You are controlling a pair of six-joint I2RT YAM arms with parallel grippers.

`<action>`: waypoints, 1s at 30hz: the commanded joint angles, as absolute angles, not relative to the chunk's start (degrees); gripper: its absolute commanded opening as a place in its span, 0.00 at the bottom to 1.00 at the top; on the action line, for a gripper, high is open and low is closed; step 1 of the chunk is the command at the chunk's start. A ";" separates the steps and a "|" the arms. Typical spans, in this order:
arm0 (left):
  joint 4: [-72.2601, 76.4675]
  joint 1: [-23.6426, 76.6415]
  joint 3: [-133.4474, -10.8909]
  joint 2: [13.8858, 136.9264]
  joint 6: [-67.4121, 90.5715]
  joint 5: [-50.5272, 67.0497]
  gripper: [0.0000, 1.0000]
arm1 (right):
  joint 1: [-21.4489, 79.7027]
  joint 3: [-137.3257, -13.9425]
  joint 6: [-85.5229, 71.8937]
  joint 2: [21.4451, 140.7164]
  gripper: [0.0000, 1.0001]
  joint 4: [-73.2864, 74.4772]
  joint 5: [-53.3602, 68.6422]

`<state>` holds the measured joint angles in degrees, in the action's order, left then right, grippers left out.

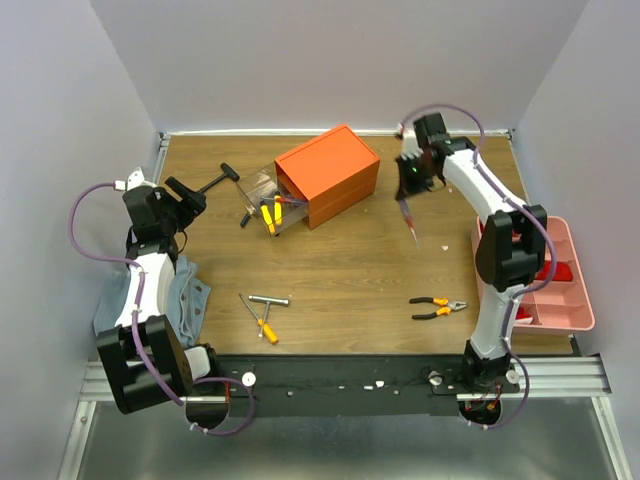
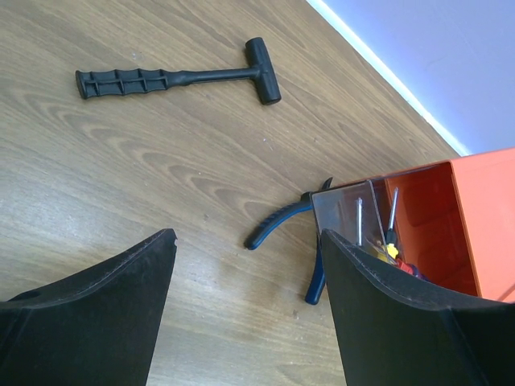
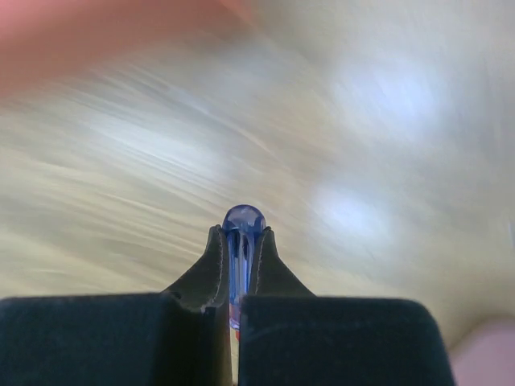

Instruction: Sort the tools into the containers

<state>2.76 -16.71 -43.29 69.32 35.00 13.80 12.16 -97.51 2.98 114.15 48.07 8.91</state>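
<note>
My right gripper [image 1: 412, 180] [image 3: 242, 235] hangs over the back right of the table, shut on a purple-handled screwdriver [image 3: 243, 219] whose shaft [image 1: 410, 222] points down. At the far left my left gripper [image 1: 186, 194] [image 2: 248, 241] stands open above bare wood with nothing between its fingers. Ahead of it lie a black hammer and blue-handled pliers [image 2: 283, 220]. The orange box [image 1: 328, 172] has a clear drawer [image 1: 262, 192] pulled out, holding yellow-handled screwdrivers [image 1: 270, 214]. A silver T-wrench [image 1: 268, 300], a yellow screwdriver [image 1: 264, 327] and orange-handled pliers [image 1: 437, 307] lie near the front. The pink tray [image 1: 572, 290] sits at the right edge.
A grey-blue cloth [image 1: 186, 298] lies bunched beside the left arm's base. Purple-grey walls close the table in at the back and both sides. The right arm's upper link stands in front of part of the pink tray.
</note>
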 commanded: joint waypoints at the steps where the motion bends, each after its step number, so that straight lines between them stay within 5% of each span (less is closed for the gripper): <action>1: 1.94 -17.23 -45.52 69.61 34.89 12.92 0.81 | 16.43 -113.27 -3.07 108.89 0.01 42.82 26.08; 20: 0.70 -17.14 -40.79 67.67 32.61 14.50 0.81 | 35.41 -145.17 -17.13 132.88 0.01 25.94 38.23; 30: 0.79 -16.96 -37.18 65.22 33.13 15.29 0.80 | 37.26 -147.48 -19.77 138.51 0.01 23.64 37.27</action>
<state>0.69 -16.82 -38.79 67.96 33.82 14.24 36.82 -145.27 -17.30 137.21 26.55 36.53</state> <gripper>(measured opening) 0.807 0.061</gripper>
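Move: My right hand, already gripping the blue-handled screwdriver, is bound for the open clear drawer, about 37 cm to its left, 5 cm farther out and 6 cm lower. The orange toolbox stands some 22 cm left and 11 cm ahead; the yellow-handled screwdrivers lie in the drawer some 38 cm left and 2 cm ahead. From my left hand the drawer is roughly 14 cm right, 10 cm ahead and 14 cm down. I swing the held screwdriver quickly some 35 cm left, past the orange toolbox to above the open drawer, first climbing about 25 cm, then settling back some 7 cm. My right wrist turns roughly 60 degrees, so its fingers go from pointing mostly down to mostly left, and they keep their grip. Late on, my open left hand sinks about 3 cm and eases back 2. ##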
